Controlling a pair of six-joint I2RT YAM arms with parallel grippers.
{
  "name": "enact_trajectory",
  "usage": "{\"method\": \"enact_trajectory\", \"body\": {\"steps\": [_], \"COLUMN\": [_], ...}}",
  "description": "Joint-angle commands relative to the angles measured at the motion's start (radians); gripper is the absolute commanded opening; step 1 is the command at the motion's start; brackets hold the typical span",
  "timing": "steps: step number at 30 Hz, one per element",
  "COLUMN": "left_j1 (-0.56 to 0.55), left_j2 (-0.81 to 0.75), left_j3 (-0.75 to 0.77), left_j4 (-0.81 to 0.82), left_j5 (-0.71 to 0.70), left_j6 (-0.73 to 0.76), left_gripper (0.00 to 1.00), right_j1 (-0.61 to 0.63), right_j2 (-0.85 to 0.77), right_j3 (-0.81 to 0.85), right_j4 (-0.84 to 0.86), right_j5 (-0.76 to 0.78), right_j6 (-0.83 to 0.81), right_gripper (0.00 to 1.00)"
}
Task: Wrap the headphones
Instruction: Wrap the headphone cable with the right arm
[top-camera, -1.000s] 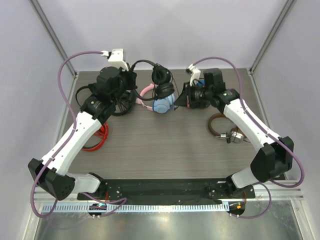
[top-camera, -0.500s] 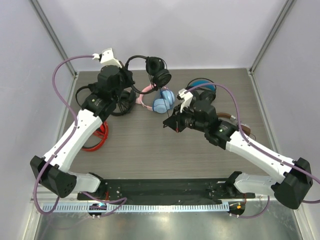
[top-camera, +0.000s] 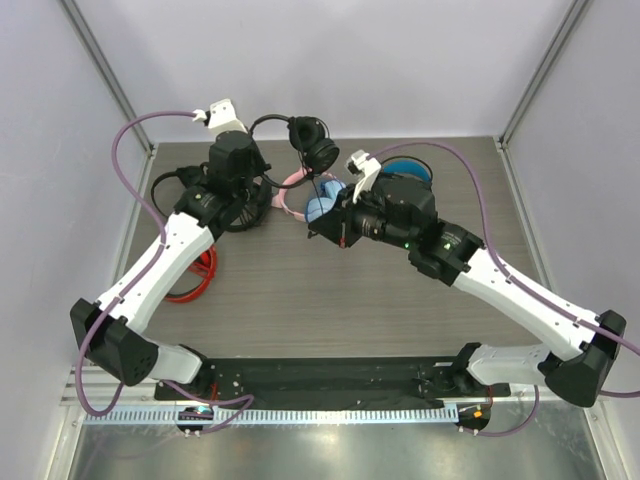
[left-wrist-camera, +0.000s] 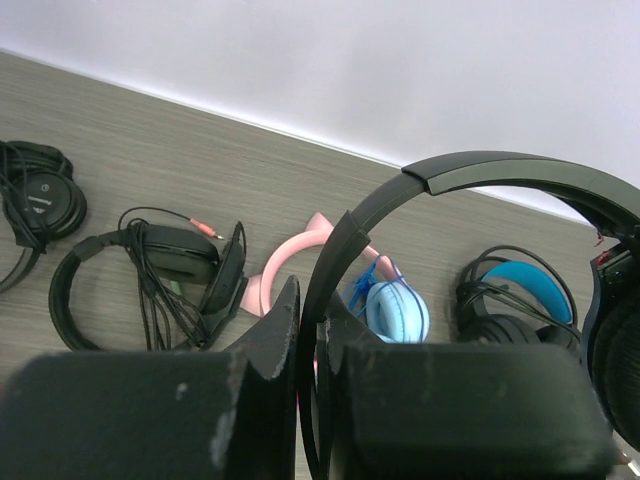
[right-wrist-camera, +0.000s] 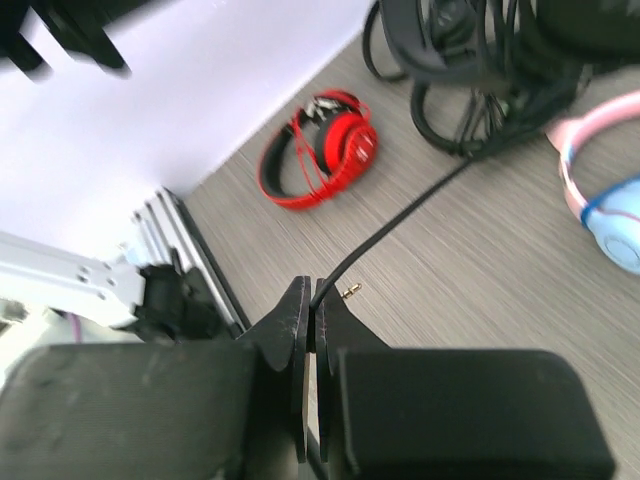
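The slim black headphones (top-camera: 312, 145) hang in the air at the back of the table, earcups together. My left gripper (top-camera: 258, 148) is shut on their thin headband (left-wrist-camera: 470, 175), which runs up between the jaws in the left wrist view (left-wrist-camera: 312, 315). Their thin black cable (right-wrist-camera: 400, 225) stretches taut from the earcups to my right gripper (top-camera: 320, 232), which is shut on it close to the plug. In the right wrist view the gold plug tip (right-wrist-camera: 350, 292) sticks out just beside the shut jaws (right-wrist-camera: 318, 300), above the table.
Pink-and-blue headphones (top-camera: 318, 203) lie right under the held pair. A bulky black pair with blue lining (top-camera: 405, 170) lies at the back right. Black headphones with tangled cable (top-camera: 235, 205) and a red pair (top-camera: 195, 275) lie on the left.
My right arm has swung from the back right to the table's middle, pulling the cable with it. The left gripper has shifted the headphones slightly left and lowered them.
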Motion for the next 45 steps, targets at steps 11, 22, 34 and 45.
{"method": "enact_trajectory", "body": {"steps": [11, 22, 34, 45], "left_j1": [-0.008, -0.010, -0.010, -0.010], "left_j2": [0.010, -0.009, -0.024, -0.021], "left_j3": [0.006, -0.028, -0.062, -0.164], "left_j4": [0.071, 0.070, 0.067, 0.058], "left_j5": [-0.045, -0.023, -0.022, 0.000], "left_j6": [0.042, 0.025, 0.001, -0.050], "left_gripper": [0.00, 0.00, 0.00, 0.00], "right_j1": [0.005, 0.004, 0.004, 0.005], "right_j2": [0.161, 0.262, 0.273, 0.307], "right_j3": [0.360, 0.501, 0.325, 0.170], "right_j4": [-0.110, -0.106, 0.173, 0.172], "right_j5": [-0.102, 0.028, 0.288, 0.490], "right_j6": [0.000, 0.020, 0.296, 0.568], "right_gripper": [0.01, 0.01, 0.01, 0.01]}}
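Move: The right hand already pinches the cable. The ear cups lie about 21 cm ahead of it, neither left nor right and roughly level. From the left hand, which already grips their headband, they are some 11 cm to the right and 3 cm ahead. On the table around 29 cm below the right hand, the pink-and-blue headphones lie 31 cm ahead, not off to either side, and the coiled black pair 31 cm ahead and 19 cm left. Keeping the cable pinched, the right hand first climbs about 7 cm while drifting left, then swings forward towards the ear cups, ending some 10 cm farther out and nearly back down to its starting height, its wrist turning clockwise about 25 degrees and tipping down as it goes. The left hand keeps its grip on the headband and, mostly late in the move, sinks about 6 cm with a slight nose-down tilt, lowering the headphones as the cable hand comes in. ##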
